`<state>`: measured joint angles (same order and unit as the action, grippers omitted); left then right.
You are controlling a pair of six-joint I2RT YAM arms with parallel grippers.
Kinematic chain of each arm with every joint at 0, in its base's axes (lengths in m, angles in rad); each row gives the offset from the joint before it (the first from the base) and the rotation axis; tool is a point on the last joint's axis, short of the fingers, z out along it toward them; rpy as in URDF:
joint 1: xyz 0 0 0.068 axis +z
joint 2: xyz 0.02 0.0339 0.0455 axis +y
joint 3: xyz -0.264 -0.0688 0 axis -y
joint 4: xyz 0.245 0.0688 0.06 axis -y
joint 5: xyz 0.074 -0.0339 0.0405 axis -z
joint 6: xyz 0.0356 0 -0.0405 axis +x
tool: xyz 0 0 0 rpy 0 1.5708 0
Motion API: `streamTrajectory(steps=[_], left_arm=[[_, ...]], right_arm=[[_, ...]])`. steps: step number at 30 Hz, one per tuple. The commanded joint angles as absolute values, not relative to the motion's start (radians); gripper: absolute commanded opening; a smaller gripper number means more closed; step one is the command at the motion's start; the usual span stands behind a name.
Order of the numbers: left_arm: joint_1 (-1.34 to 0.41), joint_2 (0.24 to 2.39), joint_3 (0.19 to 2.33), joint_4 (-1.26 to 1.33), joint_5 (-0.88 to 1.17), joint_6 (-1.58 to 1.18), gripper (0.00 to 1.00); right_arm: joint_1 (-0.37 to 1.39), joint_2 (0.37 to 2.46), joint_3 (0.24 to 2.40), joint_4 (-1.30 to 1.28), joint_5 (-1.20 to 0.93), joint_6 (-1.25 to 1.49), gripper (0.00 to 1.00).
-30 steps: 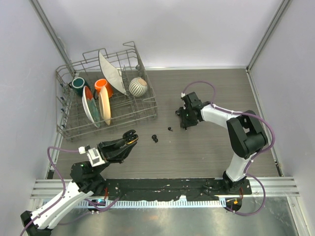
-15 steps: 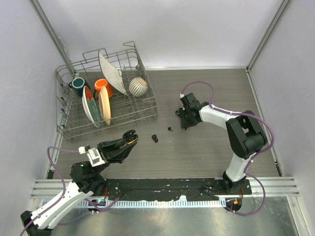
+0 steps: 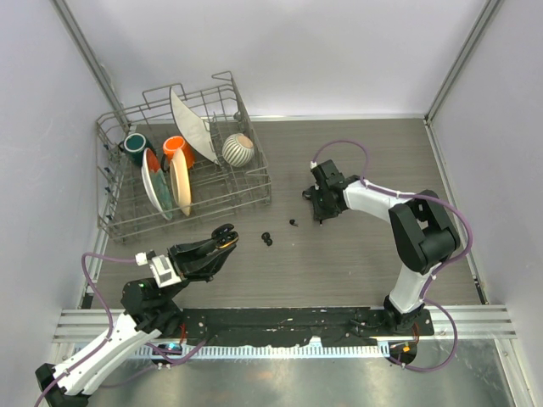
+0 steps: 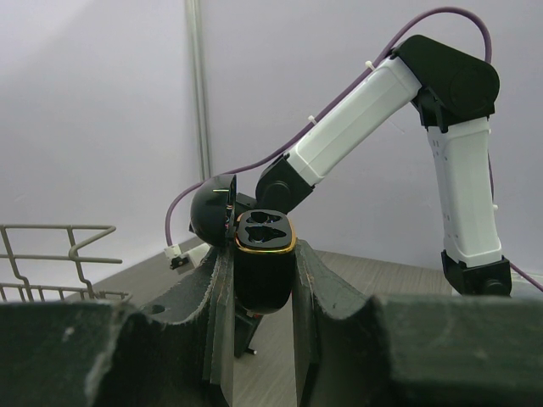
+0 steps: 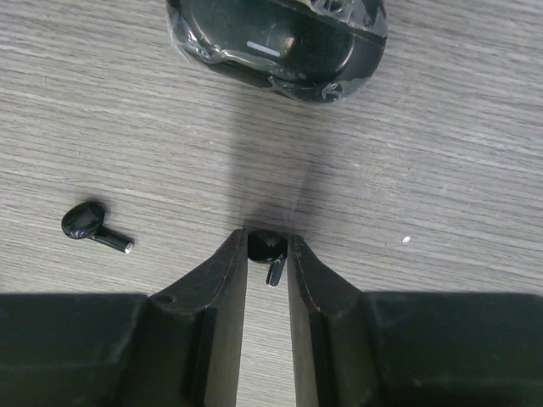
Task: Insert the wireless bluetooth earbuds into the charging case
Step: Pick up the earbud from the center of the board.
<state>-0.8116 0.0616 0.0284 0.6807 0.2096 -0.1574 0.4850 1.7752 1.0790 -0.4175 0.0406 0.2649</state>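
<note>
My left gripper (image 3: pixel 223 239) is raised above the near left of the table, shut on the open charging case (image 4: pixel 265 270). The case is glossy black with a gold rim, two empty wells facing up and its lid (image 4: pixel 212 212) swung back. My right gripper (image 3: pixel 320 212) points down at the table's middle. Its fingertips (image 5: pixel 231 254) press on both sides of one tiny black earbud (image 5: pixel 266 247), whose stem points back between the fingers. A second earbud (image 5: pixel 87 224) (image 3: pixel 293 223) lies loose to the left. More small black pieces (image 3: pixel 268 239) lie nearer my left gripper.
A closed black case in clear wrap (image 5: pixel 280 38) lies just beyond my right fingertips. A wire dish rack (image 3: pixel 254 182) with plates, cups and a bowl fills the back left. Walls close the table on three sides.
My right jaws have narrowed onto the earbud between them. The right arm has hardly shifted. The left arm and its case have not moved.
</note>
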Motion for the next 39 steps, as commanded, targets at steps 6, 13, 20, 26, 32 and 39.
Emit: streamTrajectory(steps=[6,13,20,26,32,39], left_arm=[[-0.813,0.055,-0.020,0.699,0.206,-0.166,0.00],[-0.813,0.057,-0.021,0.699,0.202,-0.166,0.00],[-0.813,0.055,-0.023,0.699,0.196,-0.167,0.00],[-0.813,0.051,-0.025,0.698,0.181,-0.167,0.00],[-0.813,0.052,-0.026,0.699,0.160,-0.172,0.00],[-0.815,0.063,-0.023,0.704,0.147,-0.178,0.00]], right_arm=[[0.495,1.781,1.108,-0.437,0.074,0.259,0.10],[0.509,1.671,1.057,-0.370,0.089,0.273,0.02],[0.557,1.450,0.942,-0.229,0.155,0.284,0.01],[0.690,1.190,0.798,-0.005,0.290,0.311,0.01],[0.831,0.997,0.687,0.241,0.403,0.311,0.01],[0.928,0.900,0.684,0.367,0.384,0.281,0.01]])
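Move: The charging case stands in my left hand's fingertips, barely 1 cm ahead, right and above its hand point. From my right hand, which already pinches the center earbud at the board, it is about 18 cm back, 22 cm left and 28 cm higher. At board height, the loose earbud lies level with my right hand, 7 cm left; the black case is 8 cm ahead, 1 cm left; the double black piece is 5 cm back, 15 cm left. I keep the earbud pinched between my right fingertips and, after a brief hold, lift it off the board, quickening to about 24 cm up while drawing back and left, some 6 cm each, towards the charging case in my left hand. On the way my fingers swing from steeply down to nearly level, and the hand's left side rolls up about 30 degrees. ##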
